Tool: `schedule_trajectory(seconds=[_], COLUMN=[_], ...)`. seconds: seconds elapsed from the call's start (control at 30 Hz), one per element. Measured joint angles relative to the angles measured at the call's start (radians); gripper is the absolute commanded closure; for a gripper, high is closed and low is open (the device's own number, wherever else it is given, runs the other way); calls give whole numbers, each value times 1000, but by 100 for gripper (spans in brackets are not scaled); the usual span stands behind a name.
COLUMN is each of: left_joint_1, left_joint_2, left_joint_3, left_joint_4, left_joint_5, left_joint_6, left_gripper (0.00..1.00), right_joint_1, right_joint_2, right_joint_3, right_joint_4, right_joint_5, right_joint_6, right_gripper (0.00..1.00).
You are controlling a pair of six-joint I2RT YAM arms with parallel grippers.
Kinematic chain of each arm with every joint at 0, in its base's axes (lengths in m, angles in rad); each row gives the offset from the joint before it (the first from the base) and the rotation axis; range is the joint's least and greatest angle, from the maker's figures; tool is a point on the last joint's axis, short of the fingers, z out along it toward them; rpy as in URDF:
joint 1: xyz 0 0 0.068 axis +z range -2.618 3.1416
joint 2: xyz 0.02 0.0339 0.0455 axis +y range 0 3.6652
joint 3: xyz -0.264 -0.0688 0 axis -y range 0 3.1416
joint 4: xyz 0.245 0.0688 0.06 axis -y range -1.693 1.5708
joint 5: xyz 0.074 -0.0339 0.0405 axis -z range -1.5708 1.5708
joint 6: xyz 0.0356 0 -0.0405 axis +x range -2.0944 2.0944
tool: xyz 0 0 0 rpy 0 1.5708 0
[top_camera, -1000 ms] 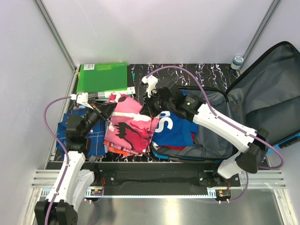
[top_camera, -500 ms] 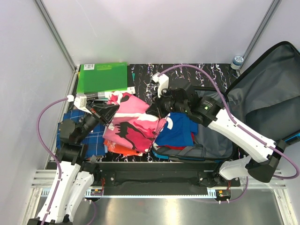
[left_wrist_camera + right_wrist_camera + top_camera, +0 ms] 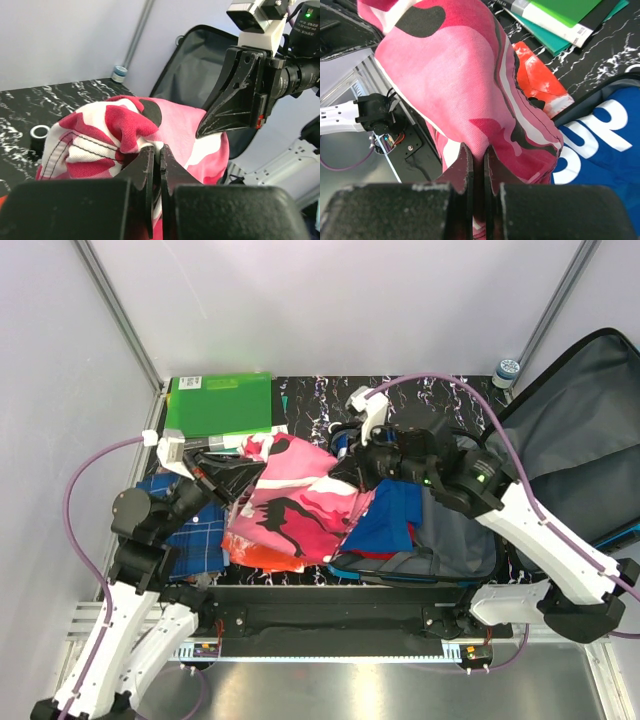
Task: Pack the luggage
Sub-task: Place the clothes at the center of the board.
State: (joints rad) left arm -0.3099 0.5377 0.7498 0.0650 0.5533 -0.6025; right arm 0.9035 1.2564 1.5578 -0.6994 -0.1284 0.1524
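The luggage (image 3: 570,430) lies open at the right, with its grey-lined lid (image 3: 200,60) leaning back. A blue printed garment (image 3: 390,520) fills the left side of its base. A pink camouflage garment (image 3: 300,505) hangs stretched between both grippers, partly over the luggage's left edge. My left gripper (image 3: 250,468) is shut on the garment's bunched left end (image 3: 110,125), the cloth pinched at its tips (image 3: 157,150). My right gripper (image 3: 345,472) is shut on a fold of the same garment (image 3: 455,75), the tips (image 3: 476,150) buried in cloth. The blue garment (image 3: 600,145) lies just beyond it.
Green folders (image 3: 220,405) lie at the back left. A blue plaid cloth (image 3: 195,535) lies under my left arm, and an orange-red garment (image 3: 265,558) sits under the pink one. A small blue-capped jar (image 3: 508,370) stands at the back by the lid. A black tape roll (image 3: 38,132) rests on the mat.
Both grippers have carried the pink garment to the right, toward the luggage. It now covers more of the blue garment's left part.
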Motion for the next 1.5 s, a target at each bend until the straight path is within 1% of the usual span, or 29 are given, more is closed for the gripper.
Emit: schedule_trajectory(seconds=[0.17, 0.37, 0.6, 0.7, 0.93, 1.13, 1.23, 1.4, 1.5], left_joint_1=[-78, -171, -187, -187, -188, -188, -187, -166, -150], left_joint_2=[92, 229, 405, 492, 677, 811, 840, 845, 839], left_joint_3=[48, 78, 151, 189, 290, 357, 361, 364, 361], left_joint_4=[-4, -12, 4, 11, 14, 25, 41, 59, 67], left_joint_5=[-20, -74, -106, -119, -141, -137, -130, -108, -93], left_joint_6=[0, 9, 50, 69, 107, 123, 124, 124, 123], left_gripper=[100, 100, 100, 100, 100, 100, 100, 100, 100], right_joint_1=[0, 1, -2, -21, -152, -206, -220, -235, -239], right_joint_2=[-38, -43, -34, -18, 15, 35, 36, 43, 51], right_joint_3=[10, 10, -8, -33, -109, -145, -149, -151, -151], right_joint_4=[-40, -92, -99, -88, -32, 0, 13, 39, 60], right_joint_5=[68, 210, 377, 429, 422, 393, 371, 333, 276], right_joint_6=[-7, -10, -6, -1, 20, 28, 28, 28, 29], right_gripper=[100, 100, 100, 100, 100, 100, 100, 100, 100])
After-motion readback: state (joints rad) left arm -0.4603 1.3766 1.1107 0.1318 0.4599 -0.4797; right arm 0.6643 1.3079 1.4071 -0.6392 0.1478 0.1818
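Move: The left hand's goal, the blue shirt in the open suitcase, lies about 22 cm right, 8 cm ahead and 33 cm below; for the right hand, it is 5 cm right, 7 cm ahead and 31 cm below. The suitcase base's middle is roughly 16 cm right and 5 cm ahead of the right hand. The red cloth is 5 cm ahead, 2 cm left of the left hand; the plaid cloth is 21 cm left, 3 cm ahead, both far below. Both closed grippers keep their pinch on the pink clothes' upper edge and carry them towards the blue shirt. They start rightward, then swing forward and down: the left about 16 cm forward, 10 right and 8 down, its fingers tipping downward; the right 11 forward, 9 right and 7 down, turning some 30 degrees clockwise. Both ease off near the end. ##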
